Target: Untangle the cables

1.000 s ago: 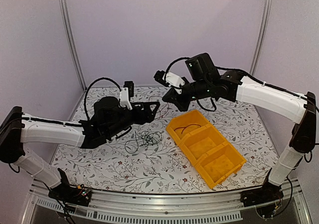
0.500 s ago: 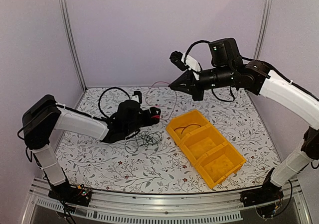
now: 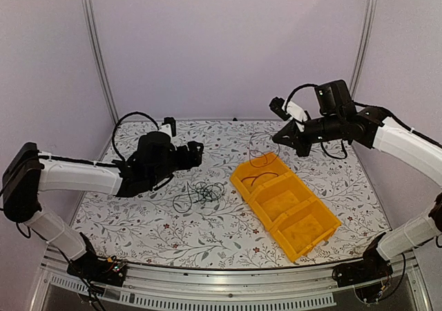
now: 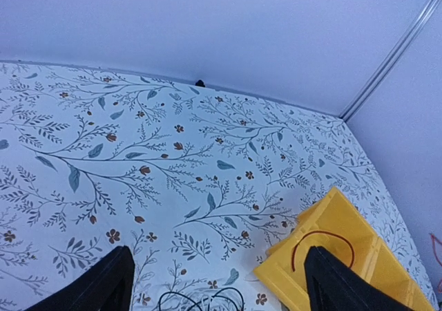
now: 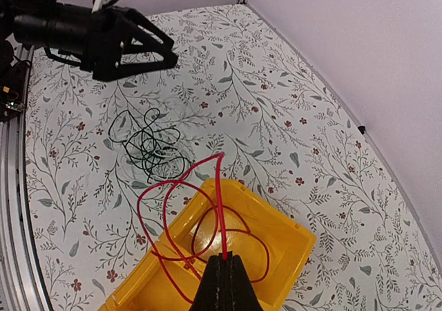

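My right gripper is shut on the red cable, which hangs in loops from the fingertips into the far compartment of the yellow bin. In the top view the right gripper hovers above that bin end, with the red cable dangling below it. The black and white cables lie together in a small tangle on the table, left of the bin. My left gripper stands open above the table behind the tangle, holding nothing. In the left wrist view, the left gripper shows the black cable low between its fingers.
The yellow bin has three compartments and lies diagonally at right of centre. The left arm stretches across the far side of the tangle. The flowered table ends at walls behind and a metal rail in front.
The right gripper carried the red cable up and right, then down over the bin's far compartment. The left gripper pulled back left from the tangle and stays open.
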`<state>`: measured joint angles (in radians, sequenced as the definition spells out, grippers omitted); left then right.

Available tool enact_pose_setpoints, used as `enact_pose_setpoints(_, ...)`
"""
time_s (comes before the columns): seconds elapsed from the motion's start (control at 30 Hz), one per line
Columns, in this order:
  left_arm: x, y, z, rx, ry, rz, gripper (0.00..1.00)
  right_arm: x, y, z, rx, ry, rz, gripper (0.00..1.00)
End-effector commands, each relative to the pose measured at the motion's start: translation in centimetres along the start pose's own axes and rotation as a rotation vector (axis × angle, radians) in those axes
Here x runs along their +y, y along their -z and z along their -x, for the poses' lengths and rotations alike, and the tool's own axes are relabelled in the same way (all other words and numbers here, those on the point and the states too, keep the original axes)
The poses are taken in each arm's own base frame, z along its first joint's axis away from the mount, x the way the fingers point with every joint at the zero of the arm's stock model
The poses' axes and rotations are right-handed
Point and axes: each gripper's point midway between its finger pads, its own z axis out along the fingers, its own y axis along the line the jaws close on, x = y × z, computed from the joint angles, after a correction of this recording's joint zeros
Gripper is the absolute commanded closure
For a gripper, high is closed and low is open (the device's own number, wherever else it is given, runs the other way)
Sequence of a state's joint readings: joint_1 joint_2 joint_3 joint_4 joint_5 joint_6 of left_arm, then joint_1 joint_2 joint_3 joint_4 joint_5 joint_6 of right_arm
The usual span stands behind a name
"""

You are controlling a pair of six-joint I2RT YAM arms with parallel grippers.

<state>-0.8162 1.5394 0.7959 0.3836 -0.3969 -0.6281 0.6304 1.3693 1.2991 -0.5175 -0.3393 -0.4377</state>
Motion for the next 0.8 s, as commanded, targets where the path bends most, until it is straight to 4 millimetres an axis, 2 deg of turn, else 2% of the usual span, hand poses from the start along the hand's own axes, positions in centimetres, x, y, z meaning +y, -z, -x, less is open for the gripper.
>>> enact_pose_setpoints(0.0, 2.1, 2.5, 2.0, -0.056, -0.022, 0.049, 0.12, 0.3, 0.7, -3.5, 0.067, 0.035, -0.035, 1.0)
enact_pose_setpoints(0.17, 3.0, 4.5, 3.3, -0.093, -0.018, 0.06, 0.12, 1.5, 0.5, -7.7, 0.167, 0.064, -0.018, 1.0)
enact_pose_setpoints(0.3, 3.3, 5.2, 3.8, -0.101, -0.033, 0.073, 0.11, 1.8, 0.2, -9.6, 0.216, 0.088, -0.008, 1.0)
enact_pose_setpoints(0.5, 3.5, 5.3, 3.2, -0.083, -0.022, 0.061, 0.11, 0.6, -1.5, -9.1, 0.206, 0.081, -0.035, 1.0)
enact_pose_setpoints(0.67, 3.2, 5.1, 2.4, -0.046, -0.043, 0.037, 0.11, -1.7, -3.6, -8.2, 0.209, 0.081, -0.098, 1.0)
enact_pose_setpoints(0.77, 2.9, 5.2, 2.1, -0.025, -0.057, 0.026, 0.11, -2.9, -5.4, -8.9, 0.234, 0.084, -0.127, 1.0)
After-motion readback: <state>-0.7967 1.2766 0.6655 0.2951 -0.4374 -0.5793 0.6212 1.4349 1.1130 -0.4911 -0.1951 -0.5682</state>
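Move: The right hand, already pinching a red cable, is carrying it to the far compartment of the yellow bin, roughly 6 cm ahead, 3 cm left and 24 cm below. The bin's middle compartment lies about 3 cm back and 5 cm right of that hand, and the dark cable tangle some 21 cm to its left and 1 cm ahead, 27 cm down. From the left hand, the far compartment is about 5 cm ahead, 19 cm right and 14 cm below. The right hand keeps its shut grip on the red cable and lowers it about 10 cm towards the bin's far compartment, easing back and to the right at first, then swinging some 3 cm forward again while its fingers tip about 15 degrees further down. Meanwhile the empty left hand, still wide open, draws off some 5 cm to the left and a little up and back, away from the bin, and slows almost to a stop. ##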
